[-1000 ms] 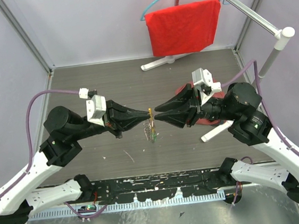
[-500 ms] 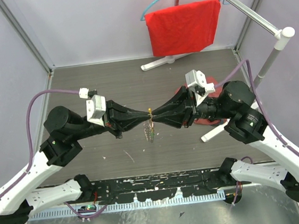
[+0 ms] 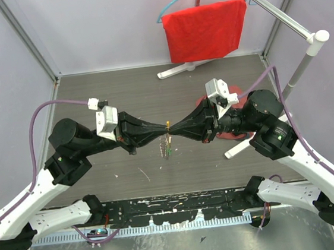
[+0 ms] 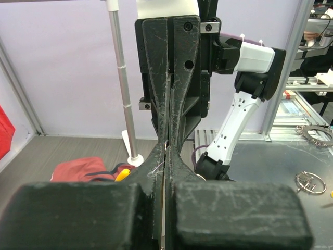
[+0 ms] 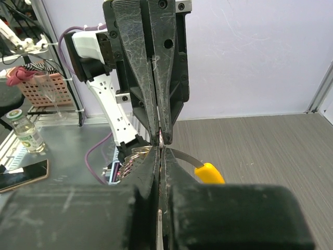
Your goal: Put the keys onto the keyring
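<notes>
My left gripper (image 3: 163,127) and right gripper (image 3: 173,127) meet tip to tip above the middle of the table, both shut. The keyring (image 3: 167,124) is pinched where they meet. In the right wrist view its thin grey band curves out from my right gripper (image 5: 161,148) to the yellow curved section (image 5: 209,173). The keys (image 3: 167,147) dangle just below the tips, one with a green head. A gold key (image 5: 136,152) shows left of my right fingers. In the left wrist view, my left gripper (image 4: 165,151) is shut on a thin sliver. Whether the keys are on the ring is hidden.
A red cloth (image 3: 204,28) hangs on a teal hanger at the back, on a white stand (image 3: 303,57) whose feet reach the table. A red bundle (image 3: 202,102) lies under my right wrist. Grey walls close in both sides.
My right gripper has come left from a small gap to touch the left gripper's tips, and its jaws have closed. The left arm and the hanging keys have hardly moved.
</notes>
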Available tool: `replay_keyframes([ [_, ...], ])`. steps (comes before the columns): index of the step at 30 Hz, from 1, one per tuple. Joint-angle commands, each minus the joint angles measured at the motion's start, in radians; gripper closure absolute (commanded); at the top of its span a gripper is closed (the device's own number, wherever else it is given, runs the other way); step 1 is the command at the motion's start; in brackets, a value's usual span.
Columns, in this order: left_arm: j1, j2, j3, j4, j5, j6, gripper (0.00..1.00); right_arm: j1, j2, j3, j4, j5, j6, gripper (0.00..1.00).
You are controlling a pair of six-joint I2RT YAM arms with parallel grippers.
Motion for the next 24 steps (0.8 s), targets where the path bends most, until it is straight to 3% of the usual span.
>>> replay_keyframes([
  [1,-0.002,0.004,0.022,0.029,0.032,-0.001,0.87,0.0,-0.003,0.025,0.024,-0.001,-0.009,0.99],
  [5,-0.003,0.001,0.036,-0.023,0.048,0.015,0.67,0.001,0.0,0.065,-0.056,0.014,-0.04,0.99],
  [9,-0.003,-0.006,0.068,-0.102,0.055,0.05,0.59,0.0,-0.003,0.098,-0.138,0.03,-0.076,0.99],
  [17,-0.004,0.052,0.22,-0.431,0.05,0.163,0.59,0.001,0.035,0.196,-0.379,0.074,-0.177,0.99],
  [24,-0.003,0.106,0.275,-0.543,0.03,0.194,0.55,0.001,0.069,0.242,-0.504,0.074,-0.226,0.99],
])
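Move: My left fingers, shut and pointing right and a little up, still hold the top of the keyring. My right fingers, pointing left, are already shut on it from the other side. The keyring's hanging middle is about 1 cm to the right of my left hand and 5 cm below, and 1 cm to the left of my right hand and 5 cm below. The red bag is on the table some 20 cm ahead of my right hand, 20 cm to its right and 40 cm below. I hand the keyring over: my left fingers open a bit less than half and let go of it, while my right fingers keep their pinch. My right hand then carries it down about 3 cm and roughly 1 cm right, away from the left. My left hand wavers, then dips some 1.5 cm. Both hands tip their fingers downward about 15 degrees. ##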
